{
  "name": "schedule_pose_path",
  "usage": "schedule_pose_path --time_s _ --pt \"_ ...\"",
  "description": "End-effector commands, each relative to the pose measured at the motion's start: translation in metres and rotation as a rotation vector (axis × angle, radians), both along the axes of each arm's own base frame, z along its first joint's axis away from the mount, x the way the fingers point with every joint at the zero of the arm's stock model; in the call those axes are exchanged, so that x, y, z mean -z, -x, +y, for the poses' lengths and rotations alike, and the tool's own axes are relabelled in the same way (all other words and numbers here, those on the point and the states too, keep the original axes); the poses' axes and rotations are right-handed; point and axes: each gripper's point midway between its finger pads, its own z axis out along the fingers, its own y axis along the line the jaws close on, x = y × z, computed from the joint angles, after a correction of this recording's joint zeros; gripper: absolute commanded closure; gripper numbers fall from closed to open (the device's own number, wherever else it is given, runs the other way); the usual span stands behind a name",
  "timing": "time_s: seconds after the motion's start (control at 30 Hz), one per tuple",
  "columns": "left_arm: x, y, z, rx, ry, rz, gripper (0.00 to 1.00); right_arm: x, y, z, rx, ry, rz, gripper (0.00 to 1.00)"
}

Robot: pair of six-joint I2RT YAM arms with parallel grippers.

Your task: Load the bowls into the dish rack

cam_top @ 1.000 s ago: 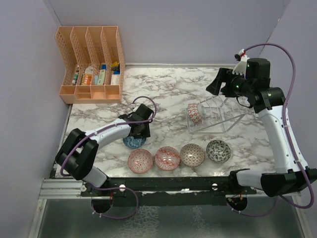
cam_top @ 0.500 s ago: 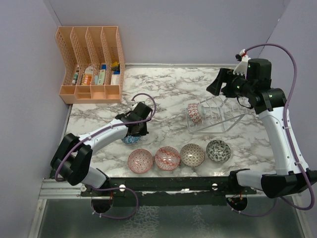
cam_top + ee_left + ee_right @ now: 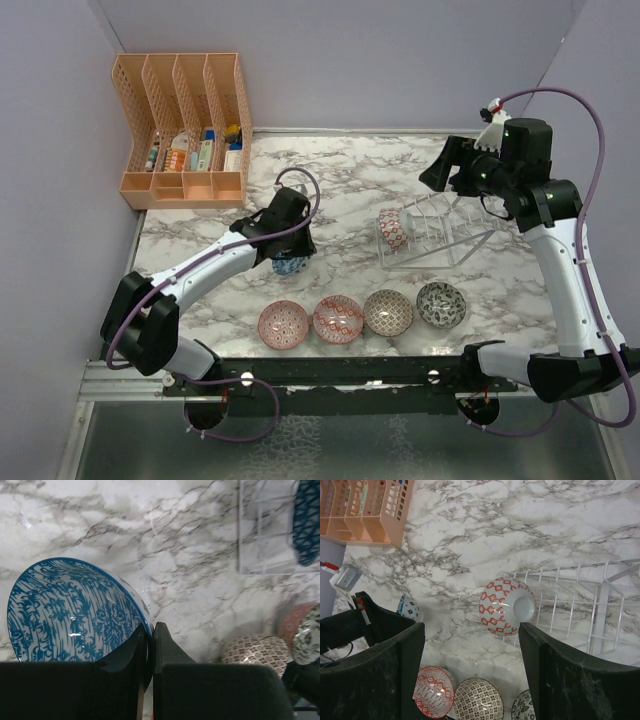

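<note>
My left gripper [image 3: 288, 252] is shut on the rim of a blue patterned bowl [image 3: 291, 265] and holds it tilted above the marble table, left of the dish rack [image 3: 440, 235]. In the left wrist view the fingers [image 3: 150, 628] pinch the bowl's [image 3: 70, 610] right rim. A red-patterned bowl [image 3: 392, 229] stands on edge at the rack's left end, also in the right wrist view [image 3: 507, 605]. Along the front lie a red bowl [image 3: 283, 323], a pink-red bowl [image 3: 338, 318], a brownish bowl [image 3: 388, 312] and a dark grey-green bowl [image 3: 441, 304]. My right gripper [image 3: 440, 170] hangs open and empty above the rack.
An orange plastic file organiser [image 3: 185, 130] with small items stands at the back left. Purple walls close the left, back and right sides. The wire rack [image 3: 580, 605] has free prongs right of the red bowl.
My left gripper has lifted the blue bowl off the table and carried it up and right, toward the rack. The right arm has barely moved.
</note>
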Motion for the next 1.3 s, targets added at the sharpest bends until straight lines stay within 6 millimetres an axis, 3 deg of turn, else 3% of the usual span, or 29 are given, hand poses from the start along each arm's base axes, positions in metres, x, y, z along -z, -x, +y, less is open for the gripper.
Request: schedule_pose_path --time_s 0.0,0.17,0.37,0.67,0.83,1.07,1.27 --pt "-0.08 -0.024 -0.033 0.0 0.208 -0.142 1.0 -0.022 0.004 -0.005 0.035 -0.014 -0.046 0.25" --pt "-0.138 -0.035 -0.048 -0.036 0.387 -0.212 1.0 -0.035 0.003 -0.004 0.032 -0.03 -0.071 0.25" --pt "-0.214 -0.046 -0.087 -0.017 0.762 -0.264 1.0 -0.054 0.001 0.0 0.02 -0.047 -0.092 0.24" --pt "-0.298 -0.053 -0.111 0.002 1.235 -0.296 1.0 -0.086 -0.001 0.01 -0.01 -0.12 -0.127 0.23" --pt "-0.303 -0.051 -0.13 -0.004 1.404 -0.242 1.0 -0.088 -0.002 0.011 -0.014 -0.145 -0.126 0.23" --pt "-0.281 -0.05 -0.161 -0.022 1.579 -0.127 1.0 -0.102 -0.004 0.004 0.01 -0.136 -0.162 0.22" --pt "-0.262 -0.052 -0.183 -0.035 1.638 -0.033 1.0 -0.099 -0.004 0.004 0.009 -0.134 -0.156 0.2"
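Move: The left hand already holds the blue bowl by its rim, clear of the table. The free slot beside the red bowl in the rack lies about 25 cm to its right, 5 cm ahead and 5 cm lower. The racked red bowl stands at that same depth and height, some 20 cm right of the hand. The brown bowl is 20 cm right and 13 cm back, about 9 cm below. From the right hand the slot is about 26 cm down, 2 cm left and 1 cm ahead. Still pinching the blue bowl's rim, the left hand climbs steeply by about 25 cm, swinging right and a little forward, then goes on right over the rack's left end and starts to sink. Throughout it rolls some 80 degrees, its left side dropping, until the fingers point to the right. The right hand, open and empty, rises 9 cm, tipping up slightly. ##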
